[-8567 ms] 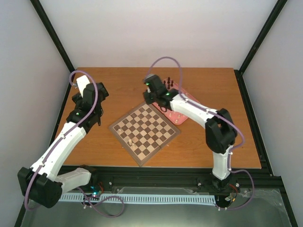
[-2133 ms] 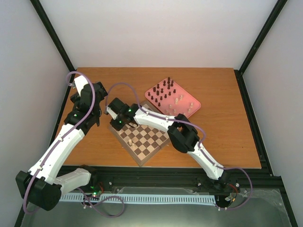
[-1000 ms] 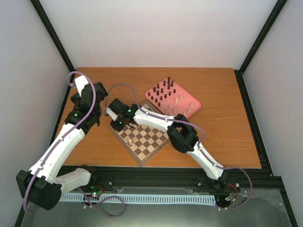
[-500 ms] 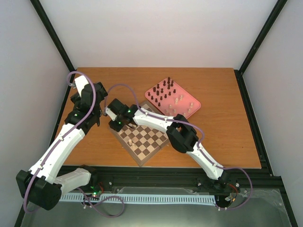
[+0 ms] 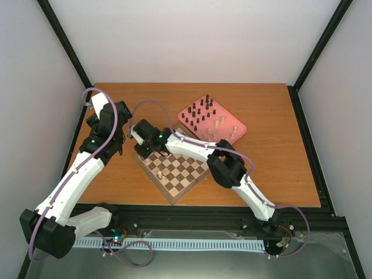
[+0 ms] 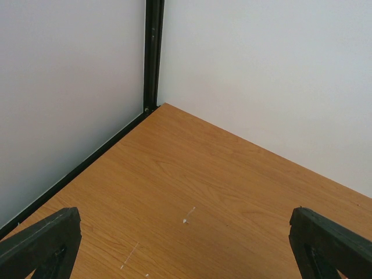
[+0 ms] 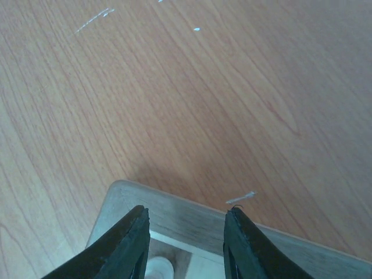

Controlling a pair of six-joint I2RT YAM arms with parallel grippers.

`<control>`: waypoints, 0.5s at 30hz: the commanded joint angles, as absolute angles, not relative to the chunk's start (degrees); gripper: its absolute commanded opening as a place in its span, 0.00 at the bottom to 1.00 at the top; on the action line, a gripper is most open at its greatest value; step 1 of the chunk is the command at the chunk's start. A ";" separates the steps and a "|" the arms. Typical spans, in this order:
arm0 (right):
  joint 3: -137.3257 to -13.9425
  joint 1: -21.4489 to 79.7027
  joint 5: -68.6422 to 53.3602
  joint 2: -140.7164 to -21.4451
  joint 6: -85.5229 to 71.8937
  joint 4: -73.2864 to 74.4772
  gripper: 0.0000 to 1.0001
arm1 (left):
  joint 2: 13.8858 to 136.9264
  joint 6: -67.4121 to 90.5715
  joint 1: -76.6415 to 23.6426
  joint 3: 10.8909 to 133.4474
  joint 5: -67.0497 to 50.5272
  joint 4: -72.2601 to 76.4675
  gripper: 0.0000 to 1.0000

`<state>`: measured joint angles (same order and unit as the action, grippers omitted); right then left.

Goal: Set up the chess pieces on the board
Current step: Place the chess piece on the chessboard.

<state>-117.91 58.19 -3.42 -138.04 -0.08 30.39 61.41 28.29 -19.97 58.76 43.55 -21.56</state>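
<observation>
The board (image 5: 185, 172) lies at an angle in the middle of the table. Two cream chess pieces stand near its front left edge. My right gripper (image 5: 142, 154) hangs over the board's left corner (image 7: 174, 209). In the right wrist view it (image 7: 187, 213) is open, and a cream piece (image 7: 158, 269) stands on the corner square just below the left finger, free of both fingers. The other dark pieces (image 5: 199, 113) and cream pieces (image 5: 222, 124) stand in the pink tray (image 5: 239, 131). My left gripper (image 6: 185, 215) is open over bare table, left of the board.
The pink tray sits behind and to the right of the board. The right arm stretches across the board's back half. White walls with black frame posts (image 6: 153, 55) close the table's back left corner. The left arm (image 5: 87, 163) stands along the left edge.
The right gripper's jaws have parted over the board's left corner, leaving a cream piece standing there. The left arm has hardly moved.
</observation>
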 commanded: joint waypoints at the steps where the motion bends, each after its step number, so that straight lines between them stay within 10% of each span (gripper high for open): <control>1: -112.66 56.47 -0.50 -130.38 -1.34 25.37 0.37 | 60.34 27.88 -19.69 59.05 44.48 -22.06 1.00; 15: -83.06 38.94 9.17 -109.72 -8.50 14.25 0.37 | 61.73 27.88 -19.73 58.89 43.33 -21.31 1.00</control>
<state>-88.31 45.63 2.66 -112.42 -4.29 16.53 61.71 28.29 -19.97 58.76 43.68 -21.54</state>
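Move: The right hand, just clear of the white pawn it set down, has the remaining white pieces on the pink tray about 35 cm to its right and 11 cm ahead, some 3 cm lower. That pawn stands about 2 cm behind the hand and level sideways; the black pieces are roughly 26 cm right and 19 cm ahead. From the idle left hand the white pieces lie some 49 cm right, 9 cm ahead and 28 cm below. Touching nothing, the empty right hand heads for the pink tray, gathering speed: some 14 cm to the right while rising about 8 cm and reaching forward nearly as much, from the board's left corner towards its far corner. The wrist swings clockwise about 20 degrees and the fingers stay partly open. ##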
